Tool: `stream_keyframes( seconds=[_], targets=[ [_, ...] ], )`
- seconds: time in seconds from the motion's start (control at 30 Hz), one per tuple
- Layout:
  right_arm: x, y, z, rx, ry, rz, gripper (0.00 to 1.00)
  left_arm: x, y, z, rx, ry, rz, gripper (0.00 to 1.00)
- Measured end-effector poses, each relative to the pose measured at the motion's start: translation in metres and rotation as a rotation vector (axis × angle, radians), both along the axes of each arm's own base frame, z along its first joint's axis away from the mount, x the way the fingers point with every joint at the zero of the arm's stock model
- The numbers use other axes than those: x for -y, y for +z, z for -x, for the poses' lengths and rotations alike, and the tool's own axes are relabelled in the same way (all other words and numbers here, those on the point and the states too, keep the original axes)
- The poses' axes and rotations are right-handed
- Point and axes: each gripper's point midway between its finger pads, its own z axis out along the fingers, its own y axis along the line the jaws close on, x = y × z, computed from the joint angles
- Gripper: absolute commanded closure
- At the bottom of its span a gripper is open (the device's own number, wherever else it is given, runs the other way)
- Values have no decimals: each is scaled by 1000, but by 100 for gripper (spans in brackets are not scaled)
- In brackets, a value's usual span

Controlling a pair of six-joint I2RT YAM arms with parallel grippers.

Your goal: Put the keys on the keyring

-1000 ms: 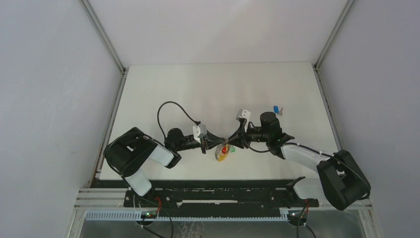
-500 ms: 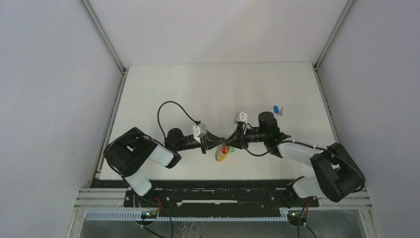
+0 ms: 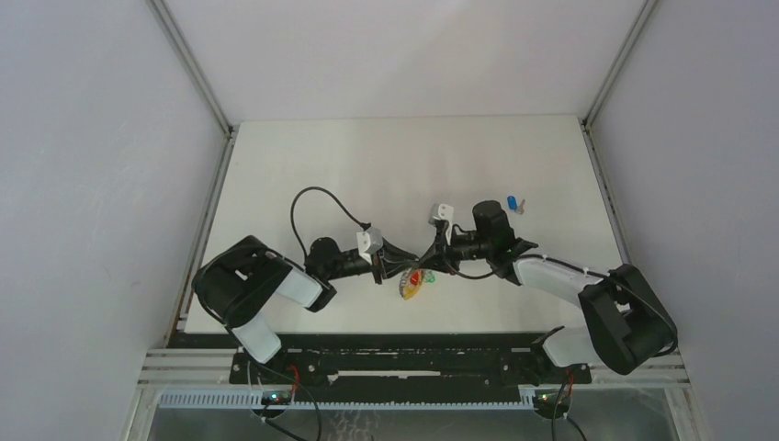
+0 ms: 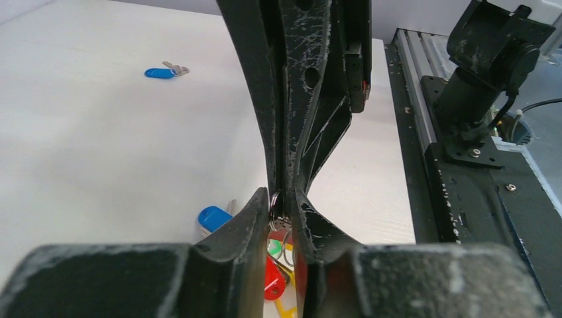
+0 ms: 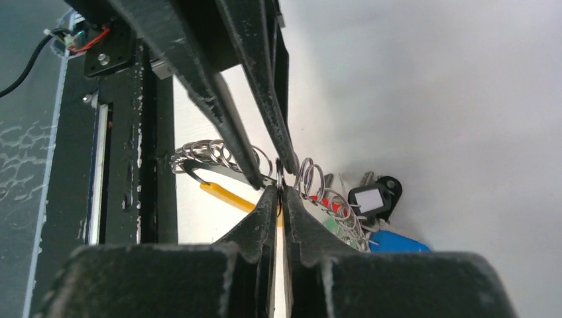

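Note:
The keyring [image 4: 281, 204], a thin silver ring, stands on edge between both grippers' tips near the table's front middle. From it hangs a bunch [image 3: 413, 283] of red [image 4: 272, 277], green and yellow [image 5: 228, 197] caps, plus a blue cap [image 4: 213, 217]. My right gripper [image 5: 279, 189] is shut on the ring [image 5: 279, 173]. My left gripper [image 4: 283, 196] faces it tip to tip, its jaws a narrow gap apart around the ring. A loose blue key [image 3: 512, 203] lies on the table behind the right wrist, and shows in the left wrist view [image 4: 161, 72] too.
A black tag with a white label [image 5: 372, 197] and several spare silver rings [image 5: 199, 154] belong to the bunch. The black rail [image 4: 464, 172] and an arm base [image 4: 494, 59] line the near table edge. The left arm's cable [image 3: 312, 196] loops over the table.
My right gripper has closed on the ring and its wrist has shifted slightly left and back. The left jaws have parted a little. The bunch stays in place.

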Motion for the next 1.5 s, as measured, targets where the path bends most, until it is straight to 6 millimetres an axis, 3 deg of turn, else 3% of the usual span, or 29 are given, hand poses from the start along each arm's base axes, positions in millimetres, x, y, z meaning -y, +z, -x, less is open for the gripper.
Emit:
stream_keyframes(
  seconds=[0.2,0.7,0.97,1.27,1.5],
  targets=[
    [3,7,-13,-84,-91,180,100,-8,2,-12,1,46,10,63],
    [33,4,-26,-206,-240,923,100,-26,-8,-21,-22,104,-7,60],
    [45,4,-12,-173,-137,1045,100,-26,-8,-20,-22,98,-7,60],
    [30,19,-14,-71,-35,1058,100,-21,0,-12,-32,70,11,58],
    [29,19,-13,-50,2,1072,100,-19,10,-8,-25,57,32,59]
  ],
)
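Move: The keyring coil hangs just under both sets of fingertips: from the right hand its middle is about 2 cm back, 1 cm left and 4 cm below. From the left hand it is about 2 cm back, 1 cm right and 4 cm below. The loose blue-tagged key lies on the table some 20 cm ahead of the right hand, 25 cm to its right and about 12 cm below. The right fingers keep the keyring's wire pinched while that hand tips about 60 degrees, from pointing left to almost straight down, swinging forward and some 4 cm right, then partly back left and up about 1.5 cm. The left fingers, already parting, open wider and draw off about 3 cm left and forward, then ease back and rise slightly, still open beside the coil. ##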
